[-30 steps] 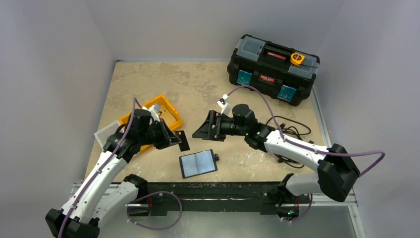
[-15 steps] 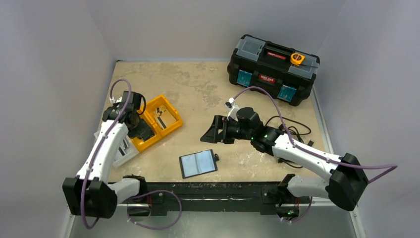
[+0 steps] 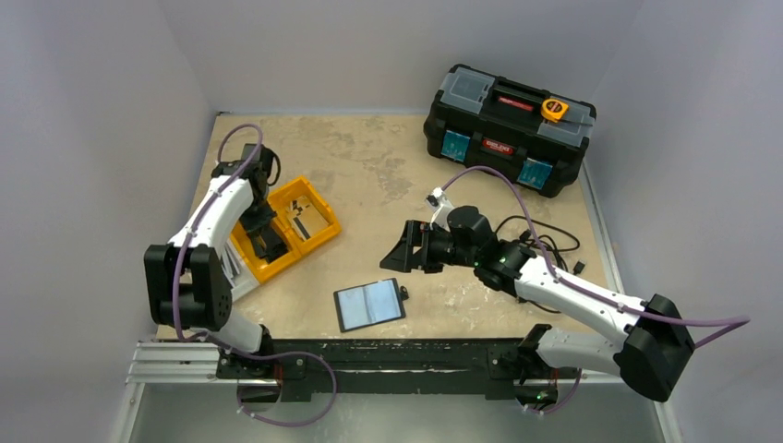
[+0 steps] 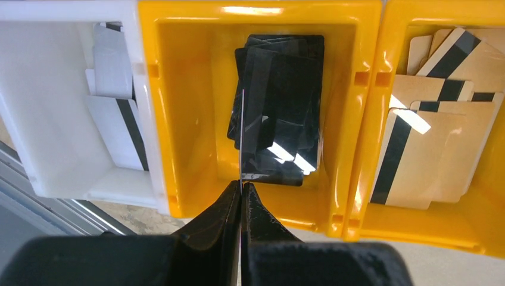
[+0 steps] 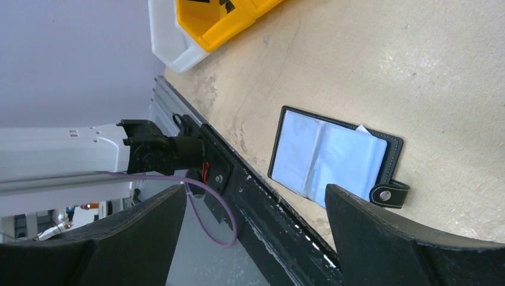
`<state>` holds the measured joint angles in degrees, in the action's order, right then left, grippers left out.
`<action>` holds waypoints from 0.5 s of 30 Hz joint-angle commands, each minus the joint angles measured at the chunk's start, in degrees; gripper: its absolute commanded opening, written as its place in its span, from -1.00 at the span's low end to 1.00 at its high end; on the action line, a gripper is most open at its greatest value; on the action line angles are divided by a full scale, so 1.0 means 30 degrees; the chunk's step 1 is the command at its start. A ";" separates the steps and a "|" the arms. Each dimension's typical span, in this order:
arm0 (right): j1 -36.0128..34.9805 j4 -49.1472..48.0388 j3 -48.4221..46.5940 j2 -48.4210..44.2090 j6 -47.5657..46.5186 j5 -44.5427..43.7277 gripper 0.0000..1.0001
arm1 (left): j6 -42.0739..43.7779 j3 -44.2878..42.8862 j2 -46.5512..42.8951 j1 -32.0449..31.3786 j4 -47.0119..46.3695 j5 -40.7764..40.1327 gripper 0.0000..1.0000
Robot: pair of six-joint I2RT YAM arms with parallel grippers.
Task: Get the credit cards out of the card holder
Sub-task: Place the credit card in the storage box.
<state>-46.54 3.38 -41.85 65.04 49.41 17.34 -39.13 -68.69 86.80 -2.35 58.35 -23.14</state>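
The card holder (image 3: 369, 305) lies open near the table's front edge, its grey-blue panels (image 5: 330, 158) facing up and its snap strap (image 5: 390, 193) to one side. A pale corner (image 5: 363, 128) pokes out of its far edge. My left gripper (image 4: 241, 186) is shut on a thin dark credit card (image 4: 242, 131), seen edge-on above the orange bin (image 4: 178, 119). Several black cards (image 4: 289, 107) lie in that compartment. My left gripper (image 3: 273, 247) hangs over the bin's left part. My right gripper (image 3: 411, 247) stands open and holds nothing, above and behind the holder, its fingertips (image 5: 172, 199) wide apart.
The orange bin (image 3: 320, 202) has a second compartment with tan striped cards (image 4: 440, 137). A white bin (image 4: 59, 149) with white cards adjoins it on the left. A black toolbox (image 3: 508, 129) stands at the back right, with loose cables (image 3: 540, 245) beside the right arm.
My left arm has swung left and back from beside the holder to over the orange bin, carrying the card. The right gripper drifted slightly right and stayed open.
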 commanded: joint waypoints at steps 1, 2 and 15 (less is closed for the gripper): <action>-0.0013 -0.0002 0.0071 -0.0503 -0.0322 -0.0520 0.75 | 0.0436 -0.1097 0.1022 0.0219 -0.0324 -0.0572 -0.97; -0.0013 0.0037 0.0067 -0.0520 -0.0341 -0.0561 0.75 | 0.0446 -0.1146 0.1235 0.0248 -0.0304 -0.0512 -0.91; -0.0081 0.0624 -0.0451 0.0321 -0.0599 -0.1577 0.75 | 0.1847 -0.1202 -0.0850 0.0523 -0.0364 0.1766 -0.19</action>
<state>-46.54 4.69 -41.71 65.04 49.12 15.20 -36.67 -70.13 90.59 -1.13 57.87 -21.26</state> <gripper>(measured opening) 0.874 0.376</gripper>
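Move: The black card stack in the left yellow compartment is where the card still pinched by the left fingers is going; its middle is roughly 3 cm ahead, 2 cm left and 6 cm below that hand. The compartment of tan cards is some 8 cm ahead and 6 cm right of the hand, the white box of silver cards about 10 cm left and 3 cm back. From the right hand the black stack lies about 28 cm left, 11 cm ahead and 13 cm lower. The black card, held on edge over its stack, goes down barely 2 cm with the left hand, which edges forward by under 1 cm. The fingers then spread to a bit over a third of their range and let go of it, while the left hand tips only a few degrees and starts back up by about half a centimetre. ##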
